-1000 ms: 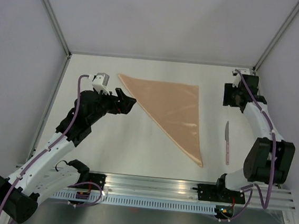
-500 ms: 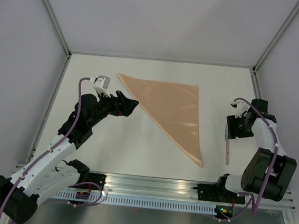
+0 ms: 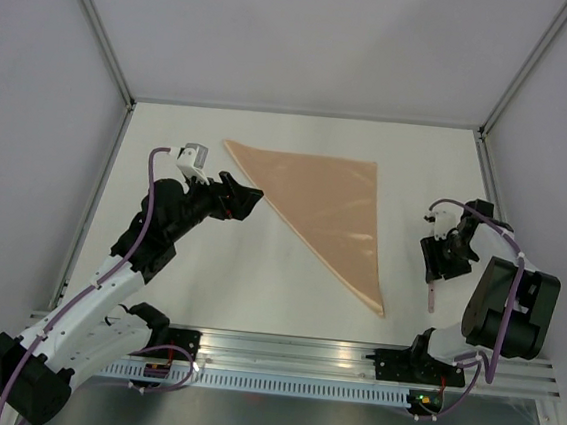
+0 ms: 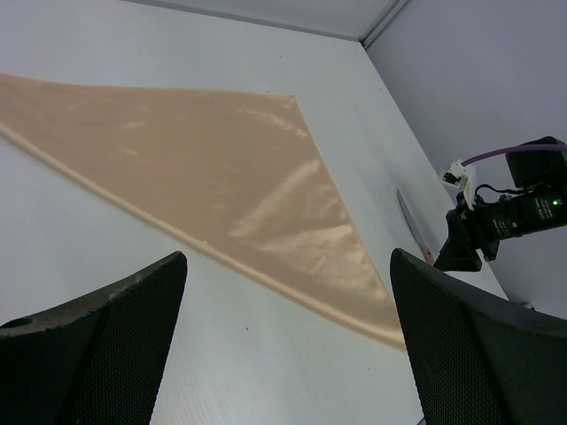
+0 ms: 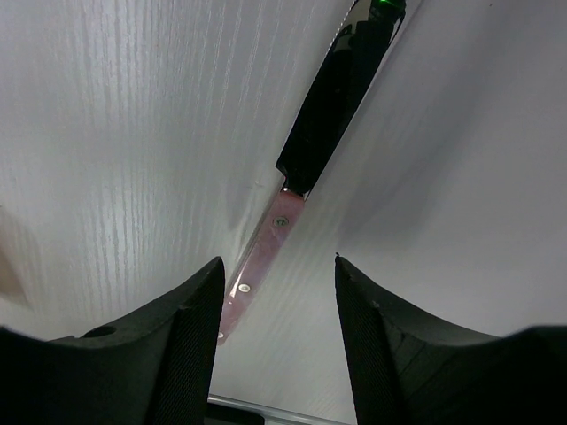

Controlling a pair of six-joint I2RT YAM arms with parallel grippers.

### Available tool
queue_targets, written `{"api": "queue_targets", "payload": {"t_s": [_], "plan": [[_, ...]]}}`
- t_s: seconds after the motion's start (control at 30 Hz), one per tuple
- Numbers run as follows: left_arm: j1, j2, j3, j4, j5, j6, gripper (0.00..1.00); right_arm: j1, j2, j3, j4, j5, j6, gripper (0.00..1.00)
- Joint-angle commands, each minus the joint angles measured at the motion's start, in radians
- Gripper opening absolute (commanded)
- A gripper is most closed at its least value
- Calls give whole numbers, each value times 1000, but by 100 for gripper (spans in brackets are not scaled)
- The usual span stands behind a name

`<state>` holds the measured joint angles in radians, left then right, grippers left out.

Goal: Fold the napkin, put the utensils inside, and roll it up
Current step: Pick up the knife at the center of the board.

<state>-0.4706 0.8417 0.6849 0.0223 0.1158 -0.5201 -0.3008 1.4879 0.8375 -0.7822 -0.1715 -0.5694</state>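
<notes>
The peach-orange napkin (image 3: 326, 209) lies flat on the white table, folded into a triangle whose long edge runs from far left to a near point; it also fills the left wrist view (image 4: 204, 164). A slender knife, the utensils (image 3: 431, 293), lies right of the napkin, its upper part hidden under my right gripper (image 3: 438, 262). In the right wrist view the pink handle (image 5: 266, 248) lies on the table between the open jaws, close to the left finger, with the dark blade (image 5: 332, 97) beyond. My left gripper (image 3: 244, 197) hovers open just left of the napkin, holding nothing (image 4: 288, 255).
A metal rail (image 3: 290, 354) runs along the near edge between the arm bases. Grey walls and frame posts (image 3: 100, 29) close in the table on three sides. The right arm's purple cable (image 3: 470, 208) loops above its wrist.
My right arm has swung from the far right corner toward me and come down over the knife. The left arm has barely moved.
</notes>
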Motion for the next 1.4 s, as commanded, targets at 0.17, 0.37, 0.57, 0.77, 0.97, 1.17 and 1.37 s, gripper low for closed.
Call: {"api": "queue_targets", "payload": {"t_s": [0.17, 0.37, 0.57, 0.77, 0.97, 1.17, 1.37], "plan": [[4, 0, -4, 48, 16, -34, 100, 45, 32, -69, 86, 73, -15, 51], [4, -3, 1, 41, 16, -29, 100, 83, 64, -87, 138, 95, 17, 33], [4, 5, 11, 33, 15, -31, 100, 88, 155, 1, 164, 64, 69, 10], [4, 22, 45, 1, 15, -28, 100, 88, 180, 136, 137, 10, 137, 0], [4, 43, 73, -16, 15, -26, 100, 98, 152, 244, 72, -28, 183, 1], [4, 74, 116, -65, 7, -17, 100, 147, 114, 331, -2, -37, 207, 1], [4, 102, 176, -108, -16, -1, 100, 298, 176, 498, -68, -8, 253, 1]]}}
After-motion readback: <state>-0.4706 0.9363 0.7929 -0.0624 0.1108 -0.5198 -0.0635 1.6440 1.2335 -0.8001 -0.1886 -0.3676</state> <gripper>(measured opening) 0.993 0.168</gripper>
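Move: The right hand is poised open just above the knife's handle. The knife's middle, where handle meets blade, lies about 3 cm ahead, level sideways, and 2 cm below, with the blade pointing forward. The folded napkin's middle is some 27 cm to this hand's left and 16 cm ahead; its near corner is only 11 cm left and 10 cm back. From the left hand the knife is about 47 cm to the right, 3 cm back and 26 cm below. The right hand sinks the last 1.5 cm with its fingers pointing down and closes them from the half-open gap onto the knife's handle, just behind the blade, pinching it from both sides. Keeping that grip, it first travels forward low over the board, then climbs while still going forward and bears left towards the napkin, ending about 12 cm farther out, 6 cm to the left and 8 cm above the grasp, the fingertips tilting forward some 10 degrees. ##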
